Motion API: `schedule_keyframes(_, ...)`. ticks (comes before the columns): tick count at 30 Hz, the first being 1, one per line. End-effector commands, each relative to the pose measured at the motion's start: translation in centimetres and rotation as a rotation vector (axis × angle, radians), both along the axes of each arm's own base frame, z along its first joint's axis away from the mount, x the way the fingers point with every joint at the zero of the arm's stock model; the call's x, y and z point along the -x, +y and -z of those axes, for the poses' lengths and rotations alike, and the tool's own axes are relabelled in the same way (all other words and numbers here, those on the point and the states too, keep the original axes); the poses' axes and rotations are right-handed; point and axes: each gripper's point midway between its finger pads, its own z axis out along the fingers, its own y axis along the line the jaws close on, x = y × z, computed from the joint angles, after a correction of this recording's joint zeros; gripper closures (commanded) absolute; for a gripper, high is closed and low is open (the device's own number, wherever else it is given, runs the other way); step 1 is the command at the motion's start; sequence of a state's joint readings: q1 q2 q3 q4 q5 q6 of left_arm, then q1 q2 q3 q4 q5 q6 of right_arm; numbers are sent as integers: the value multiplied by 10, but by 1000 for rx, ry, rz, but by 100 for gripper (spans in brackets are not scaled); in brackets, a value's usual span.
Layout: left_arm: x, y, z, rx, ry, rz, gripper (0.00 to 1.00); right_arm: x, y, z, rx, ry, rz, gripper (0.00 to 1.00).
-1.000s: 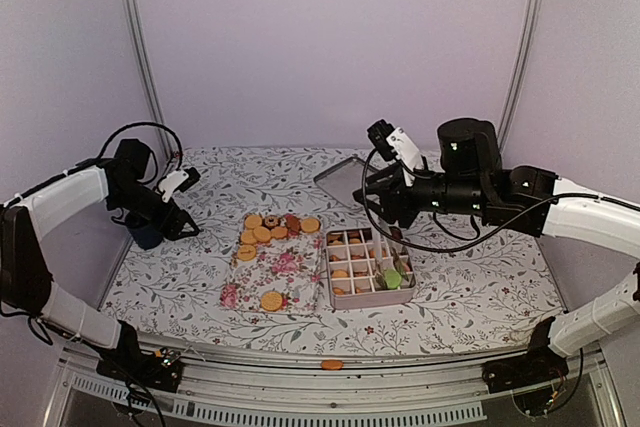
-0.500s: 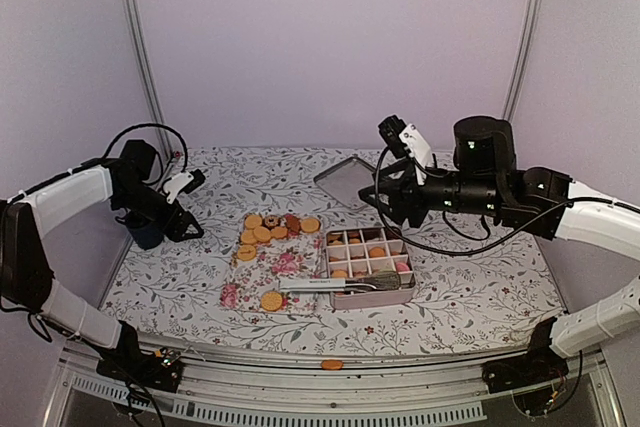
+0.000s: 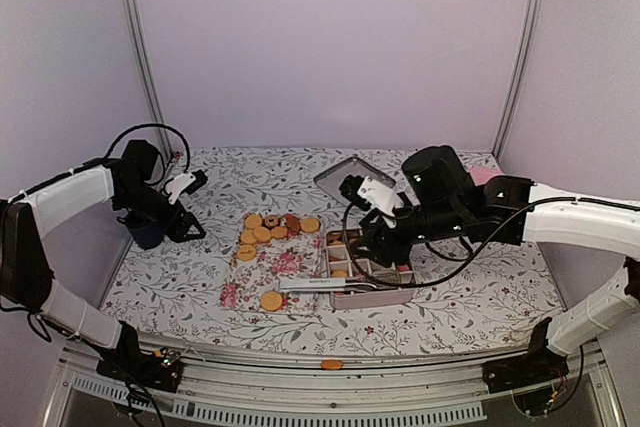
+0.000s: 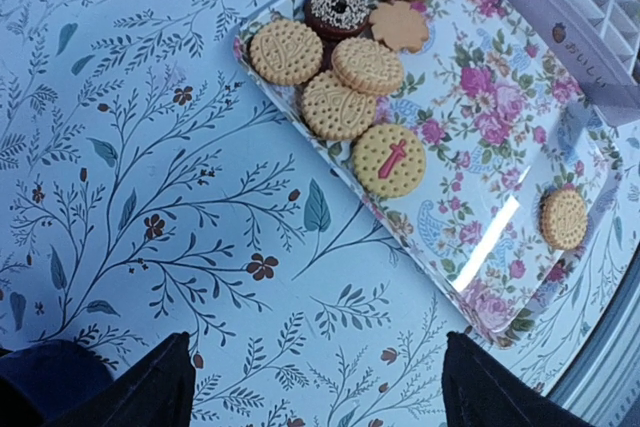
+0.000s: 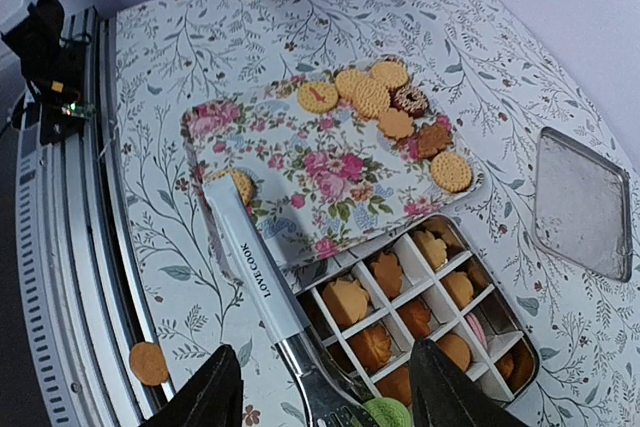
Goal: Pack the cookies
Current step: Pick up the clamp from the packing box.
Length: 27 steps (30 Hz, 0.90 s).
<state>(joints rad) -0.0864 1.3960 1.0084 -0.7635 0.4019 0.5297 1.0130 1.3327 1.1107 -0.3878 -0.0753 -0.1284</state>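
The cookies [image 3: 272, 227] lie in a cluster at the far end of a floral tray [image 3: 262, 272], with one more near its front. Others sit in the compartments of a divided box [image 3: 400, 292]. White-handled tongs [image 5: 250, 267] lie flat across the box's front and the tray's corner, a green cookie [image 5: 385, 414] at their metal end. My right gripper [image 5: 325, 397] hangs open well above the tongs and box, with nothing gripped. My left gripper [image 4: 320, 397] is open over bare tablecloth left of the tray [image 4: 480, 107], near the cookies [image 4: 365, 67].
A dark cup [image 3: 145, 234] stands at the far left by the left gripper [image 3: 188, 230]. The box's metal lid [image 3: 345, 179] lies behind the box. One stray cookie [image 3: 332, 364] rests on the front rail.
The tongs, which stood in the box under the right gripper, now lie flat across it. The right gripper rose, then swung down and left over the box, jaws wider. The left arm barely moved.
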Motion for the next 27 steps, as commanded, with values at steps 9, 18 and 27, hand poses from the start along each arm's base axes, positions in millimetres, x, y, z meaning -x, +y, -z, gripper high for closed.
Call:
schedule_keyframes(9,-2,-1,-3,-11,-15,1,14,34,42,82,501,-267,-136,44)
schedule_keyframes(18,-2,1,-5,-28,-27,1,14,25,54,117,615,-332,-100,52)
schedule_keyframes(27,-1,2,-4,-34,-30,-2,15,18,49,132,682,-394,-57,68)
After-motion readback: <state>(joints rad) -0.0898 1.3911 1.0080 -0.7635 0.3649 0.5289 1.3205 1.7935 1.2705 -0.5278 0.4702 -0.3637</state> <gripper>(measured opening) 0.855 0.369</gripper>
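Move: The clamp lies across the left front edge of the packing box, its middle about 15 cm below the right hand, 5 cm left and 3 cm back. The box's middle is 3 cm ahead and 1 cm right, the floral tray 20 cm left and level, its lone cookie 20 cm left and 5 cm back. From the left hand the clamp is roughly 13 cm back and 31 cm right. Right hand drops about 13 cm and left to the clamp, tipping fingers steeply down, closing partway around its shaft. ##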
